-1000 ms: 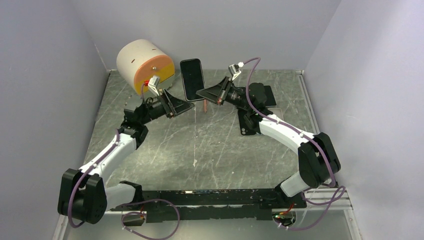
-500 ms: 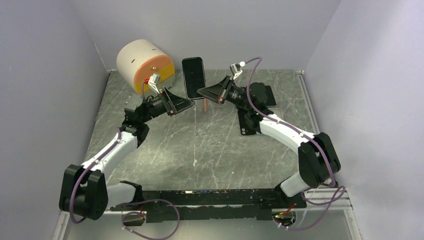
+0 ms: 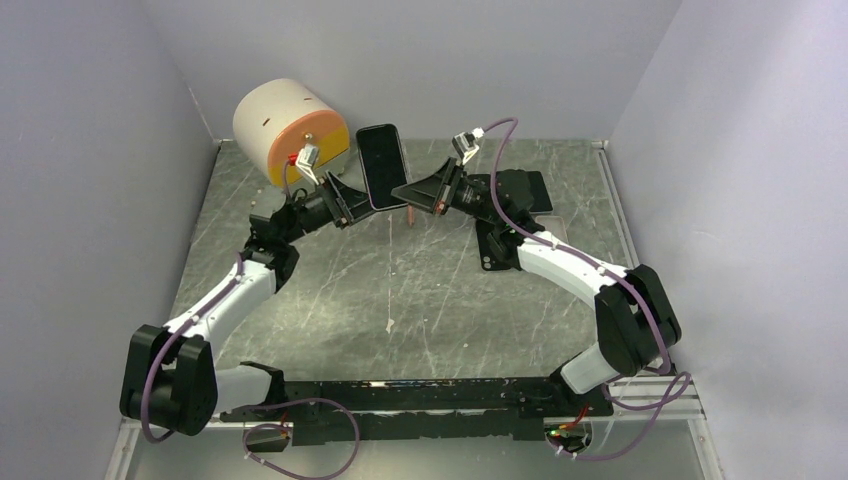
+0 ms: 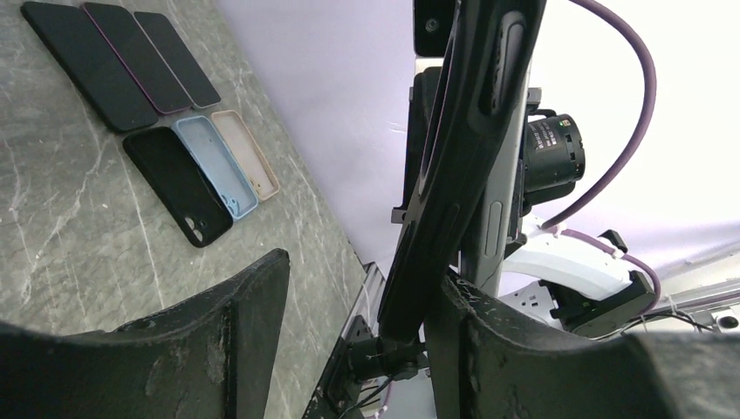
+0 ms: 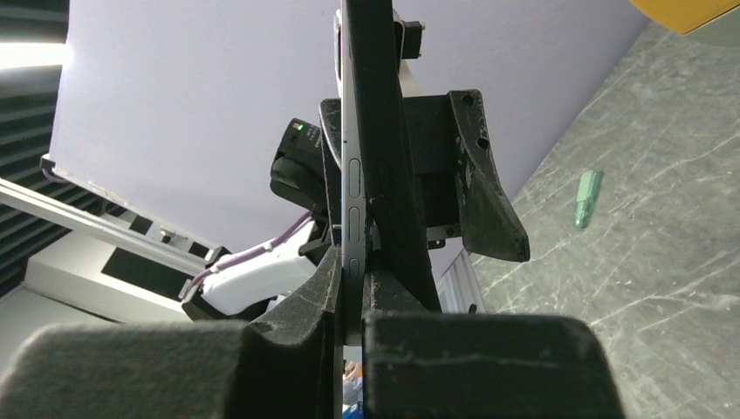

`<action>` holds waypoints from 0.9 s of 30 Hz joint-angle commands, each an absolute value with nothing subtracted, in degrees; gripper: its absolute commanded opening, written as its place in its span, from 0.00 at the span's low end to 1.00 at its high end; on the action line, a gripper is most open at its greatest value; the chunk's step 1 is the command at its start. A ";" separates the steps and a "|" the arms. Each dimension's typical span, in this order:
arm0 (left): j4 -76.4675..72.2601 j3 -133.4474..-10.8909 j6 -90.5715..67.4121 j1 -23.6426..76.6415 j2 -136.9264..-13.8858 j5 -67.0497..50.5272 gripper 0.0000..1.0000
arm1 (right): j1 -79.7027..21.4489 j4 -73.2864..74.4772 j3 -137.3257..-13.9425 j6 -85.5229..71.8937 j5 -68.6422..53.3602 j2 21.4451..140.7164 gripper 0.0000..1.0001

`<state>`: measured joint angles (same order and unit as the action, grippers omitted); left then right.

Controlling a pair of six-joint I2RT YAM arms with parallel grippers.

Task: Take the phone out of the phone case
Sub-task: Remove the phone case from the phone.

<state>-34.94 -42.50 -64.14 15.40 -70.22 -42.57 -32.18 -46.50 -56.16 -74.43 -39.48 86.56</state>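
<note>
The phone [image 3: 382, 165], dark-screened and in a black phone case, is held upright in the air over the back of the table. My right gripper [image 3: 405, 190] is shut on its right edge. In the right wrist view the slim edge with side buttons [image 5: 356, 175] runs up from between the pinching fingers of the right gripper [image 5: 353, 262]. My left gripper [image 3: 358, 205] is open around the opposite edge. In the left wrist view the cased edge [image 4: 462, 131] leans against the right finger [image 4: 489, 340] of the left gripper [image 4: 359, 279]. The left finger [image 4: 253, 305] stands apart from it.
A cream and orange cylinder [image 3: 290, 125] stands at the back left. A copper peg [image 3: 412, 213] sticks up below the phone. Three dark phones [image 4: 113, 61] and black [image 4: 174, 183], blue [image 4: 214, 166] and beige [image 4: 244, 153] cases lie on the table. A green bit [image 5: 589, 196] lies nearby.
The right gripper has barely moved the phone. The left gripper has hardly moved, and the phone's edge sits between its open fingers.
</note>
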 commanded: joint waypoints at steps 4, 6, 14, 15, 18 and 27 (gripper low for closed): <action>-40.28 -47.51 -65.37 14.61 -69.18 -41.68 0.58 | -33.22 -47.84 -58.72 -71.36 -45.20 83.49 0.00; -41.40 -48.38 -65.80 14.59 -69.77 -41.98 0.54 | -33.30 -47.68 -58.35 -71.52 -45.64 83.43 0.00; -39.72 -50.07 -63.89 14.06 -71.27 -41.19 0.11 | -33.31 -41.37 -57.83 -67.52 -47.57 81.74 0.00; -38.50 -50.20 -63.04 13.94 -71.26 -40.88 0.07 | -33.31 -40.21 -57.83 -66.62 -47.78 81.44 0.00; -33.83 -50.47 -59.42 13.72 -70.66 -38.73 0.03 | -33.31 -37.59 -57.71 -64.86 -48.71 80.73 0.00; -4.76 -54.63 -38.59 13.69 -65.88 -16.27 0.03 | -33.31 -29.62 -56.78 -60.17 -49.98 78.42 0.00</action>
<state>-15.90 -49.84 -50.94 15.68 -69.01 -37.04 -32.18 -32.21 -56.18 -63.90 -41.50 83.40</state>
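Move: The black case, still loosely around the phone, has its middle about 6 cm above and 3 cm ahead of the open left fingers, neither left nor right of them. The right fingers already pinch the phone, whose middle is roughly 4 cm to their left, 3 cm ahead and 2 cm above. From the left hand, the pencil lies some 18 cm ahead, 4 cm right; the empty black case about 4 cm ahead, 25 cm right; both some 30 cm below. Raise the open left gripper about 3 cm along the case while closing it, so its fingers pinch the black case, then bring it down about 4 cm, its fingertips tipping down some 10 degrees and the hand easing slightly forward at the end. Keep the phone pinched in the right gripper; ease it back about a centimetre, then lower it some 3 cm, fingertips likewise tipping down. ##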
